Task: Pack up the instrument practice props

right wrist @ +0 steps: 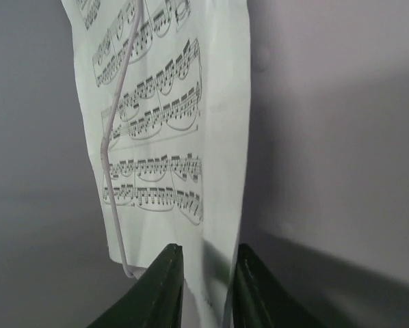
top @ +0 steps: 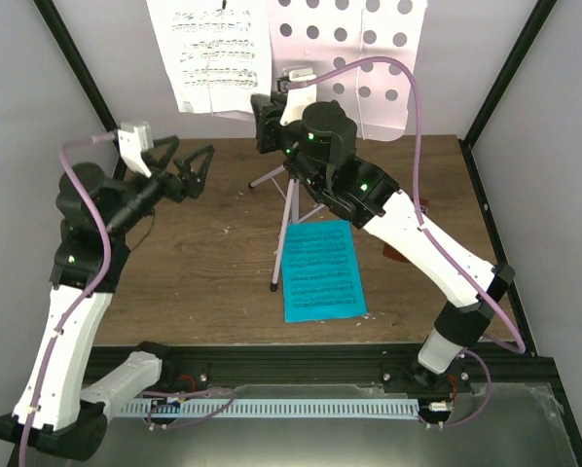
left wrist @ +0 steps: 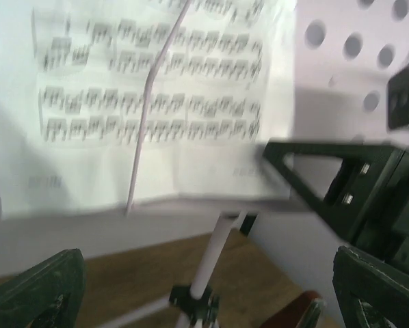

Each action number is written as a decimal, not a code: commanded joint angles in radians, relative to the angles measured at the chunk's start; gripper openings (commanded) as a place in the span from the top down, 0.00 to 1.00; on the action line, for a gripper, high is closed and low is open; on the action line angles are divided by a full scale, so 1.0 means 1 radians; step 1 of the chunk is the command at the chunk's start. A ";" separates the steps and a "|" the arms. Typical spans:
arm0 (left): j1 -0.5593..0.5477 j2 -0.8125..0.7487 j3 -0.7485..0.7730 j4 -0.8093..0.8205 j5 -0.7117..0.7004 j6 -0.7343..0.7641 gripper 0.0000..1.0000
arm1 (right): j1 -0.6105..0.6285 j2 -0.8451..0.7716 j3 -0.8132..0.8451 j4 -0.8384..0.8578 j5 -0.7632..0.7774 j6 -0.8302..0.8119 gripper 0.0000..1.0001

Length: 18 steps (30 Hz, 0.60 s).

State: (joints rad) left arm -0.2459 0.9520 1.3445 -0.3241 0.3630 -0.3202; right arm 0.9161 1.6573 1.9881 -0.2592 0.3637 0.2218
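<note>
The pale pink music stand's hole-dotted desk (top: pixel 369 58) stands at the back on its pole (top: pixel 286 229). A white music sheet (top: pixel 213 53) rests on the desk, held under a thin wire. My right gripper (top: pixel 267 122) is at that sheet's lower right corner. In the right wrist view its jaws (right wrist: pixel 208 249) stand narrowly apart with the sheet's (right wrist: pixel 163 137) bottom edge between them. A cyan music sheet (top: pixel 320 270) lies flat on the table. My left gripper (top: pixel 189 173) hangs wide open and empty, left of the stand, facing the sheet (left wrist: pixel 150 102). A brown bit of the metronome (left wrist: pixel 293 314) peeks out, mostly hidden.
Black frame posts (top: pixel 72 58) and grey walls close in the wooden table (top: pixel 203 272) on both sides. The stand's tripod legs (top: pixel 272 177) spread over the table's middle. A black rail (top: pixel 301 365) runs along the near edge.
</note>
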 commanded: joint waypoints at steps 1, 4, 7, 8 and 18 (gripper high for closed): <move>0.007 0.133 0.169 -0.014 0.047 0.020 0.00 | 0.004 -0.029 -0.014 0.095 0.020 -0.015 0.84; 0.007 0.242 0.302 -0.056 0.051 0.036 0.00 | 0.004 -0.050 -0.053 0.141 0.005 -0.024 0.94; 0.009 0.334 0.424 -0.084 0.055 0.059 0.01 | 0.004 -0.067 -0.091 0.177 -0.028 -0.044 0.99; 0.010 0.367 0.472 -0.103 0.057 0.076 0.01 | 0.004 -0.070 -0.099 0.184 -0.036 -0.048 0.99; 0.012 0.542 0.783 -0.210 -0.095 0.209 0.32 | 0.004 -0.100 -0.168 0.229 -0.073 -0.055 0.99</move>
State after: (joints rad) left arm -0.2390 1.4811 2.0525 -0.4919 0.3141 -0.1944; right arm 0.9161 1.6016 1.8381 -0.0765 0.3103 0.1822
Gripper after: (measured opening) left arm 0.715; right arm 0.010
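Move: The white sheet music's lower right edge lies right between the right hand's fingertips, some 10 cm to the right of the left hand, 7 cm farther out and 4 cm higher. The middle of the sheet music is about 14 cm ahead of the left hand, 4 cm to its right and 12 cm above. The pink page rod runs down the sheet's front, its middle 13 cm ahead, 4 cm right, 9 cm up. The bare pink desk stands about 21 cm right of the sheet's middle, level with it. The white sheet music's lower right edge is pinched by the right hand, whose part-open fingers shut fully while that hand drifts back barely 1 cm. Towards the middle of the sheet and its page rod the left hand climbs steeply, then pushes forward: some 10 cm out and 8 cm up in all, its open fingers beginning to narrow. ##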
